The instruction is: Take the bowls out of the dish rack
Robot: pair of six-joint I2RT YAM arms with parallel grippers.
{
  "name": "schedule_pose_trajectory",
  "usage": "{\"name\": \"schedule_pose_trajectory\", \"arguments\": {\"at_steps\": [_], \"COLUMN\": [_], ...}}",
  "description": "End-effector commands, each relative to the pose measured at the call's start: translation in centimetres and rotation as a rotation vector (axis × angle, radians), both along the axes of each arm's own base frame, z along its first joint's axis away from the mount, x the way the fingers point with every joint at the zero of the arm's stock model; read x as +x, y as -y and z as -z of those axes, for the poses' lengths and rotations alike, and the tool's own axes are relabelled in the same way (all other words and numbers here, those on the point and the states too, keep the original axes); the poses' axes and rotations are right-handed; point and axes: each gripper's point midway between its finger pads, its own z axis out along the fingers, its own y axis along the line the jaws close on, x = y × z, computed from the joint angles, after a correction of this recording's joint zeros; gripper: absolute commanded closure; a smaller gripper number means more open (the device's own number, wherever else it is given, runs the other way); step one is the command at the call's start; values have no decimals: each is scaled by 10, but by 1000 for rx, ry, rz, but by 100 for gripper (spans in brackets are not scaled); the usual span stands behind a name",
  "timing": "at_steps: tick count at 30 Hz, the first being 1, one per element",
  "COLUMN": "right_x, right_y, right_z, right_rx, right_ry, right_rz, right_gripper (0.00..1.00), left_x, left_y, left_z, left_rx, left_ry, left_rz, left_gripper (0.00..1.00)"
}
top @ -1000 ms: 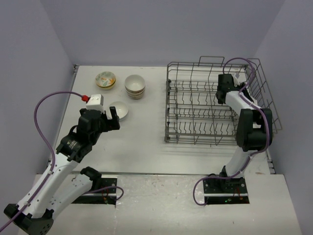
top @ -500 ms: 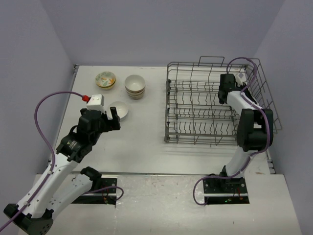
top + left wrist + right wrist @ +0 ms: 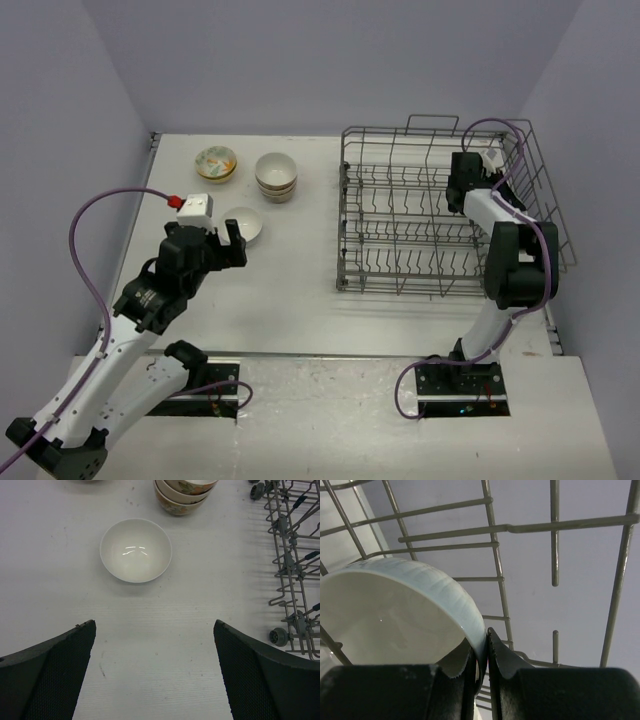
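Observation:
My right gripper [image 3: 486,652] is shut on the rim of a plain white bowl [image 3: 395,615] inside the grey wire dish rack [image 3: 400,215], near its far right corner [image 3: 466,172]. My left gripper [image 3: 155,645] is open and empty above the table, just short of a lone white bowl [image 3: 135,550], which also shows in the top view [image 3: 243,226]. A stack of cream bowls with orange marks [image 3: 276,176] and a floral bowl [image 3: 216,163] stand on the far left of the table. The stack's lower bowls show in the left wrist view [image 3: 184,492].
The rack's wires [image 3: 495,555] and upright tines [image 3: 555,535] surround the held bowl closely. The rack's left edge with small wheels [image 3: 295,555] lies to the right of my left gripper. Purple walls enclose the table on three sides.
My right gripper has shifted slightly toward the rack's far right corner with the bowl. The left arm and the bowls on the table have not moved.

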Motion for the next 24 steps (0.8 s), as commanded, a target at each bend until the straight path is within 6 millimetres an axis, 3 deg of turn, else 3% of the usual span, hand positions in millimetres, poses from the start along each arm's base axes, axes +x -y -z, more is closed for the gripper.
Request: {"name": "schedule_pose_trajectory", "arguments": {"at_steps": [1,14,24], "right_x": [13,23,29], "right_y": [-3,0,-23], "right_z": [-38,-72,-140], "right_rx": [-39,-119,-171], "right_ry": [168,217,357], "right_rz": [-13,-34,-83], "right_gripper": [100,100,100], "left_x": [2,1,1], "left_y": [4,4,1], "left_z": [-15,-15,-16], "left_rx": [-23,-24,-20], "left_ry": [43,44,47], "left_rz": [11,15,-3], "left_gripper": [0,0,0]}}
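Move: Over at the rack's right side, the right hand grips a white bowl by its rim. The loose white bowl on the table, its likely destination, lies some 70 cm to its left, about 7 cm farther out and 14 cm below. The plain bowl stack stands about 64 cm left and 22 cm ahead of this hand. From the idle left hand, that loose bowl is roughly 20 cm straight ahead and 19 cm below. Lifting the pinched bowl up from between the rack's wires, the right hand rises about 7 cm, slowly at first and then faster, while working some 4 cm forward; near the end it also begins to shift left. The wrist turns by roughly 15 degrees, fingers tipping up a little and swinging counter-clockwise. The fingers keep their grip on the rim. ##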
